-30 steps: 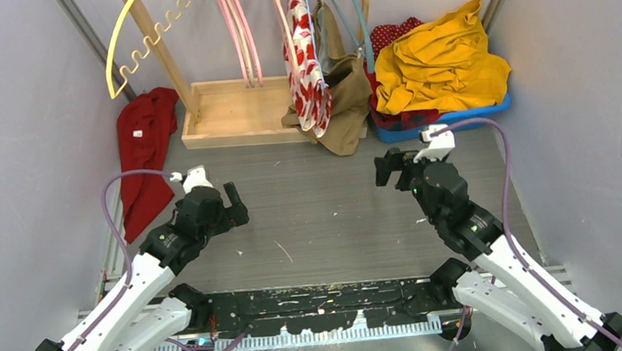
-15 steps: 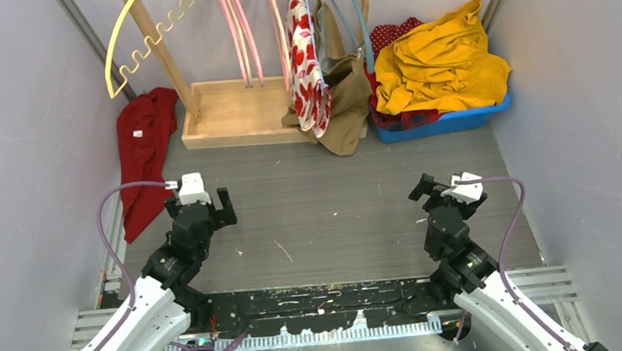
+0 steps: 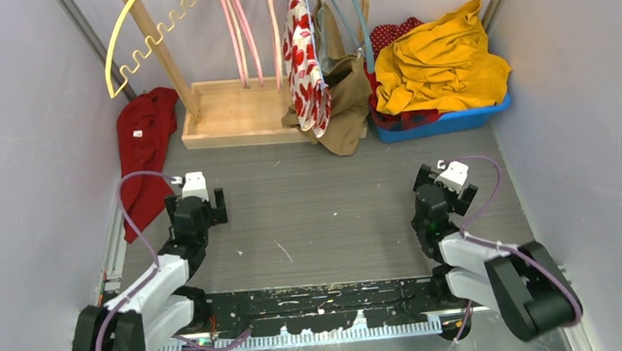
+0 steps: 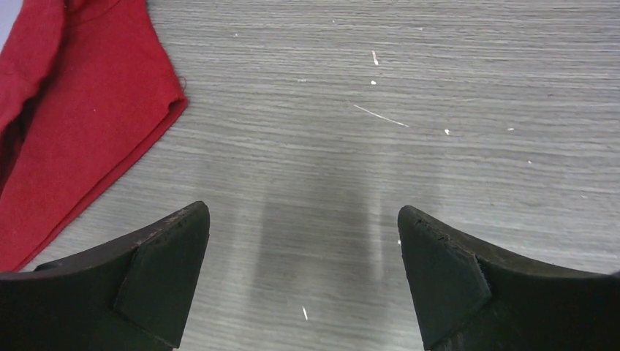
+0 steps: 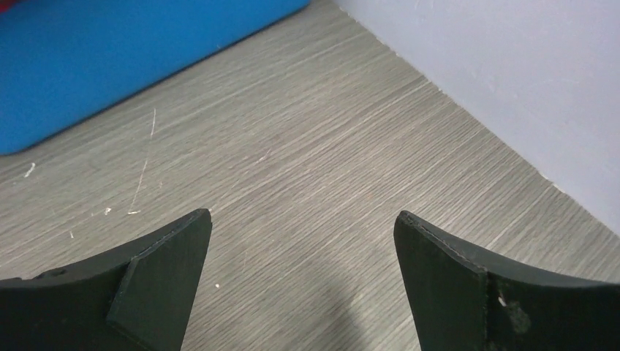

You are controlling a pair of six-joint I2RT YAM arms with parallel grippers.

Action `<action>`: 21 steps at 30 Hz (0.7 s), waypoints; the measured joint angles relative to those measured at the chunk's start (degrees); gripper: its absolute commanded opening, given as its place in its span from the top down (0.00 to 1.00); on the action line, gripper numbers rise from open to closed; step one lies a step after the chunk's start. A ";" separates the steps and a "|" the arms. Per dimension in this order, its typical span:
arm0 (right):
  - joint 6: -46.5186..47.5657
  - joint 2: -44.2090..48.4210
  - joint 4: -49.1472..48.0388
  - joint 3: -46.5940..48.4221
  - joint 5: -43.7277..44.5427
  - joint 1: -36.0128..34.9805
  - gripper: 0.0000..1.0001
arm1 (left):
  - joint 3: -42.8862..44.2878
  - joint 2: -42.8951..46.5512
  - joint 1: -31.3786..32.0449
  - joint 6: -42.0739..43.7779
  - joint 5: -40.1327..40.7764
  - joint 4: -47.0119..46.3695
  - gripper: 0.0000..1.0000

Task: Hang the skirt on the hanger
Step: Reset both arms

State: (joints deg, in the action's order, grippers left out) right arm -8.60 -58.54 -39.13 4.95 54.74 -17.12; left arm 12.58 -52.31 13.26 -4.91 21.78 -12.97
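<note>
A red-and-white patterned skirt hangs from a hanger on the wooden rack at the back, next to a tan garment on a blue-grey hanger. Empty pink hangers hang to its left. Far from the rack, my left gripper is folded back near its base, open and empty over bare table. My right gripper is folded back too, open over bare table.
A red cloth lies along the left wall, just left of my left gripper. A blue bin heaped with yellow cloth stands at the back right. A yellow hanger leans on the rack. The right wall is close.
Both arms have pulled back toward their bases and folded down, grippers open throughout. The pink hangers and the skirt have swung slightly.
</note>
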 measured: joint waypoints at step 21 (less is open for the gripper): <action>-2.03 -26.43 -24.13 4.20 -4.09 8.07 0.00 | 7.93 -27.76 -4.63 2.27 -2.73 -22.36 0.01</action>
State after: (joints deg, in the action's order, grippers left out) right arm -10.63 -84.97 -63.26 9.15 50.65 -9.06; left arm 20.51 -80.07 8.62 -2.63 19.05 -35.33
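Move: Neither hand is going for a thing; both are over bare table. The flowered skirt hangs about 27 cm ahead of the left hand, 31 cm to its right and some 12 cm higher; the red cloth is about 12 cm ahead and 12 cm left, 8 cm below. From the right hand the skirt is about 27 cm ahead, 31 cm left and 10 cm higher, the blue basket about 28 cm straight ahead and slightly lower. Both open hands glide forward over bare table, left some 7 cm, right 4 while drifting right and down. ##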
